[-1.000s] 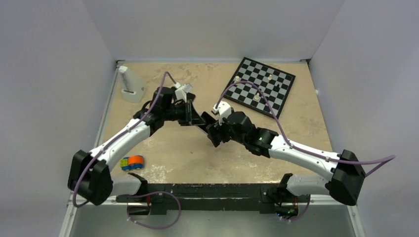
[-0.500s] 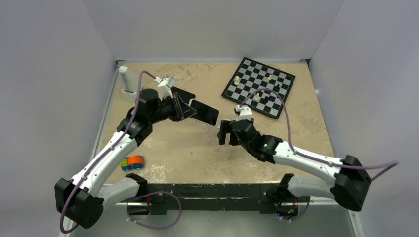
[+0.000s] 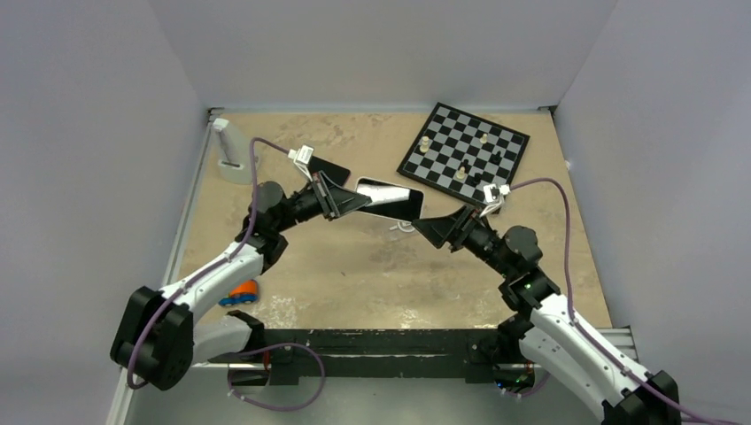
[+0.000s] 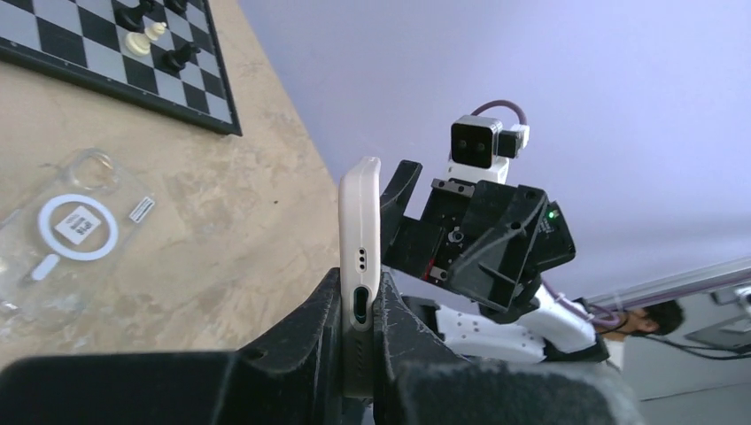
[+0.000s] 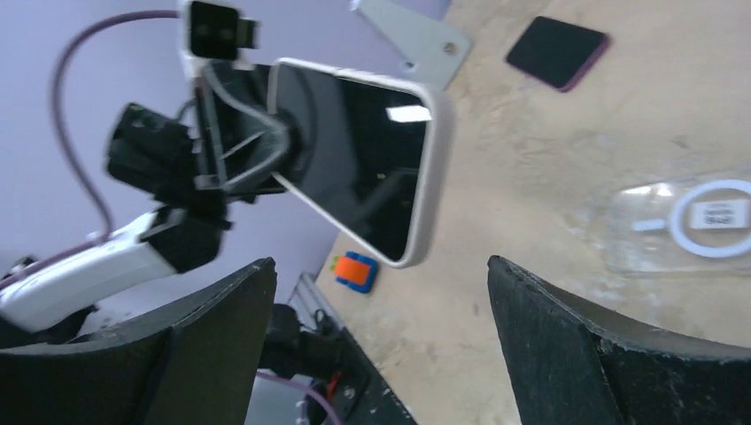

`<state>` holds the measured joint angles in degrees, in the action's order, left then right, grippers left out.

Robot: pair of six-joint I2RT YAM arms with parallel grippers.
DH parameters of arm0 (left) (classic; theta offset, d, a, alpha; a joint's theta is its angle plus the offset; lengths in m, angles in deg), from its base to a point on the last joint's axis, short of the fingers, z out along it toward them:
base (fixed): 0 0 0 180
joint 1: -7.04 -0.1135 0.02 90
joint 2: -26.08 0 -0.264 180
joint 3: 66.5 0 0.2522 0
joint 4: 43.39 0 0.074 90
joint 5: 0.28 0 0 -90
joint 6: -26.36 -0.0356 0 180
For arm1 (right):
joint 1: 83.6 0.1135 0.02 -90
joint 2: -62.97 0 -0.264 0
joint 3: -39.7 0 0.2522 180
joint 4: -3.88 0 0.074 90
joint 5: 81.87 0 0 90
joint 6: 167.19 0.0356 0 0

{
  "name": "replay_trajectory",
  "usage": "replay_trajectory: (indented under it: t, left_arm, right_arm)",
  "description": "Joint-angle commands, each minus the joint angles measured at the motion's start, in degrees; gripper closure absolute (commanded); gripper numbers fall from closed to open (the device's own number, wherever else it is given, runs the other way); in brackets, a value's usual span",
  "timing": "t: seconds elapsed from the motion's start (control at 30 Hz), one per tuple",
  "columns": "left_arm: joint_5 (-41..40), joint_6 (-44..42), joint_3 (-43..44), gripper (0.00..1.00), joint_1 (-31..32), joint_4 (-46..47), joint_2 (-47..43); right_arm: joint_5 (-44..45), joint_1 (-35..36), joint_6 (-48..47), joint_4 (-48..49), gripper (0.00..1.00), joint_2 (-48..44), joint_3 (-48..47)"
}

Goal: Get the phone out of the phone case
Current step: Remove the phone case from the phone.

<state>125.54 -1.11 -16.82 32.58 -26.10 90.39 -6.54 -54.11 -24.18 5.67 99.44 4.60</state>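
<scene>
My left gripper is shut on the bottom end of a black-screened phone with a white rim, held flat, screen up, above the table. The phone case, a clear shell with a white ring, lies empty on the table just below it. My right gripper stands open facing the phone's free end, a short way to its right, with nothing between its fingers. A second flat black phone-shaped slab lies on the table behind the left gripper.
A chessboard with a few pieces sits at the back right. A white stand is at the back left. An orange and blue toy car lies near the left arm's base.
The two grippers have parted. The left one rose with the white-rimmed phone; the right one pulled back to the right, open. The clear case now lies in view on the table.
</scene>
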Motion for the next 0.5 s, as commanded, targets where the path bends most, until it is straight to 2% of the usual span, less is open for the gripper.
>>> replay_trajectory:
  t: [0.0,0.13,0.23,0.33,0.47]
  left_arm:
    - [-1.16,16.81,-2.84,1.0,-0.14,29.36,4.32]
    - [-3.5,20.55,-5.14,1.0,0.11,33.42,6.12]
    - [-5.77,21.31,-7.34,1.0,0.12,33.89,5.47]
    - [-6.62,21.14,-8.39,1.0,0.53,32.85,4.84]
    - [-8.73,21.04,-9.21,1.0,2.11,32.88,4.96]
  right_arm:
    - [-11.37,-0.32,6.4,19.97,0.09,5.61,-0.3]
    - [-12.85,-0.34,9.68,31.27,0.2,12.28,0.06]
    - [-10.99,-0.33,12.39,41.16,0.24,14.71,2.25]
    - [-6.78,-0.39,12.92,41.3,0.28,14.88,3.16]
    - [-4.21,-0.42,16.23,48.34,0.36,17.72,4.26]
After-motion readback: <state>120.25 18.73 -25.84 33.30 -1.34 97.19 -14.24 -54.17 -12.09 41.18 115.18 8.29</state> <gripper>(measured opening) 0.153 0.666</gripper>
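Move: The left hand already pinches the cased phone near its left end; the middle of the phone lies about 6 cm to the right of that hand, level with it. From the open right hand the middle of the phone case is some 9 cm left, 4 cm ahead and 4 cm higher. On the table about 22 cm below the right hand, a clear case lies roughly 11 cm ahead and 2 cm left, and the chessboard about 35 cm ahead and 16 cm right. Still pinching the cased phone, the left hand stays within about a centimetre and tilts its fingers up some 15 degrees. The right hand rises about 4 cm and goes 3 cm left towards the phone's near right corner, tipping its fingers upward and turning slightly counter-clockwise, while its wide-open fingers close partway around that corner; whether they touch the case can't be seen. ##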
